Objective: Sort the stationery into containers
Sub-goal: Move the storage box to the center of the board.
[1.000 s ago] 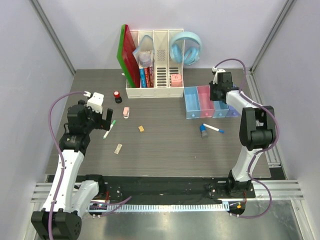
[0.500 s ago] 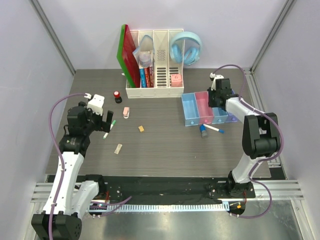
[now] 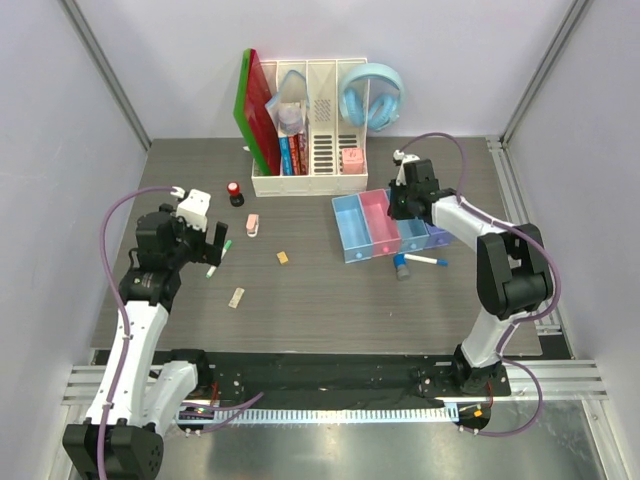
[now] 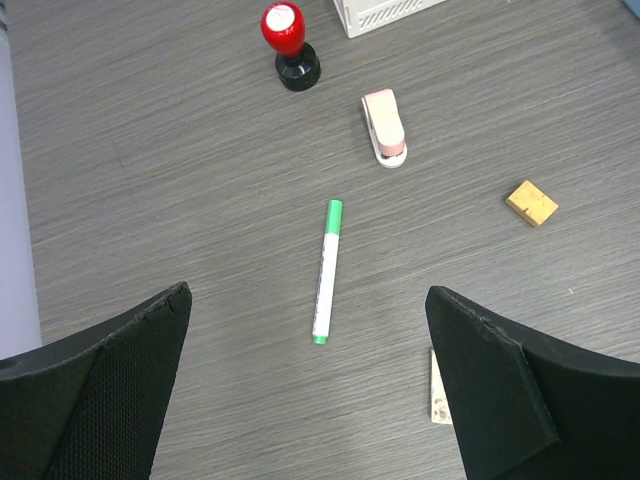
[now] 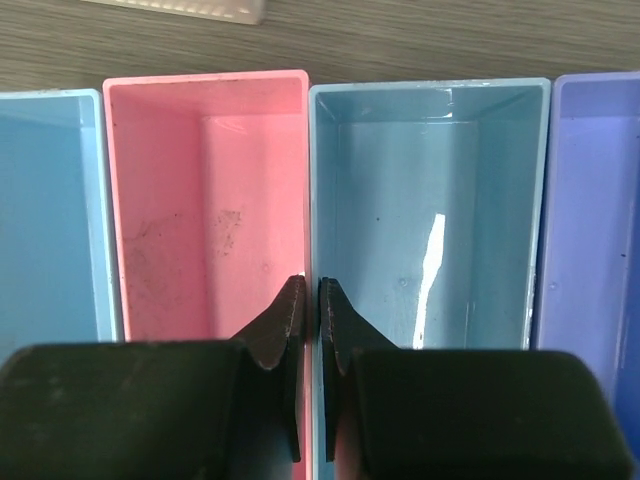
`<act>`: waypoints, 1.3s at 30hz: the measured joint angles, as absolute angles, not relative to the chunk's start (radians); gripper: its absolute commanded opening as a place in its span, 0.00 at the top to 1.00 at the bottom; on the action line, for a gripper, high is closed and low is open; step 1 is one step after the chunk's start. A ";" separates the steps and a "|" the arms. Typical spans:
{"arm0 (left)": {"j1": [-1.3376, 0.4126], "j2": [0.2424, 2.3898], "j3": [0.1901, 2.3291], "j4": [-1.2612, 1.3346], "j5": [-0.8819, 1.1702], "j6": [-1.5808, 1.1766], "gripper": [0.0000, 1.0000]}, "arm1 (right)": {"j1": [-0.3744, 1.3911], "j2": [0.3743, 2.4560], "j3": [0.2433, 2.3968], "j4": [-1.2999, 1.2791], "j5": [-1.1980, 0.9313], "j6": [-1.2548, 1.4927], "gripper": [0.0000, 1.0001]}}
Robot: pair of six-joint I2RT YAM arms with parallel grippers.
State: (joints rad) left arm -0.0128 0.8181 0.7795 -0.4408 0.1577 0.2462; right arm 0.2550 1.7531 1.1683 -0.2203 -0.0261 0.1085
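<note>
My right gripper (image 5: 311, 290) (image 3: 402, 203) is shut on the wall between the pink tray (image 5: 205, 210) and the light blue tray (image 5: 425, 220) of the containers (image 3: 352, 228), whose trays are empty. A blue-capped marker (image 3: 427, 259) and a grey-blue round piece (image 3: 401, 266) lie just in front of the row. My left gripper (image 4: 306, 292) (image 3: 214, 243) hangs open over the green-capped marker (image 4: 326, 270). Around it lie the red-topped stamp (image 4: 288, 45), the pink clip (image 4: 384, 127) and two tan erasers (image 4: 531, 202) (image 4: 438, 390).
A tall white file organizer (image 3: 310, 130) with books stands at the back. Red-green folders (image 3: 258, 110) lean on its left side and light blue headphones (image 3: 372, 95) hang on its right. Walls close in the left and right sides.
My right gripper has dragged the joined row of trays leftward, toward the table's middle, turning it slightly. The left arm has not moved.
</note>
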 measured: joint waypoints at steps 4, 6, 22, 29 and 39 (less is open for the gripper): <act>-0.013 0.824 0.780 -0.451 0.157 0.263 0.00 | 0.281 1.773 1.189 -0.219 -0.070 0.171 0.95; -0.013 0.824 0.780 -0.456 0.157 0.271 0.00 | 0.287 1.774 1.190 -0.216 -0.082 0.198 0.95; -0.012 0.847 0.788 -0.519 0.149 0.310 0.00 | 0.357 1.823 1.193 -0.118 -0.159 0.443 0.95; -0.013 0.845 0.789 -0.532 0.142 0.320 0.00 | 0.362 1.866 1.221 -0.070 -0.186 0.535 0.96; -0.013 0.820 0.789 -0.551 0.155 0.319 0.00 | 0.426 1.905 1.259 -0.050 -0.193 0.598 0.92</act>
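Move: The storage box is already pinched at the wall right of its pink compartment; its middle lies about 2 cm back from the right hand, 1 cm right and 4 cm below. The board's middle, where it goes, is some 19 cm left and 6 cm back. The blue-capped bottle is 13 cm back and 5 cm right, the yellow block 28 cm left and 11 cm back, both 7 cm lower. From the left hand the box lies 43 cm right, 9 cm ahead, 17 cm below. The storage box is dragged across the board by its inner wall: the right hand, fingers still shut on it, travels level to the left about 14 cm, passing in front of the white rack towards the board's middle. Meanwhile the hand rolls some 25 degrees, left side rising, so the fingers slant more to the left. The open left hand merely sinks about 2 cm and eases back slightly. ##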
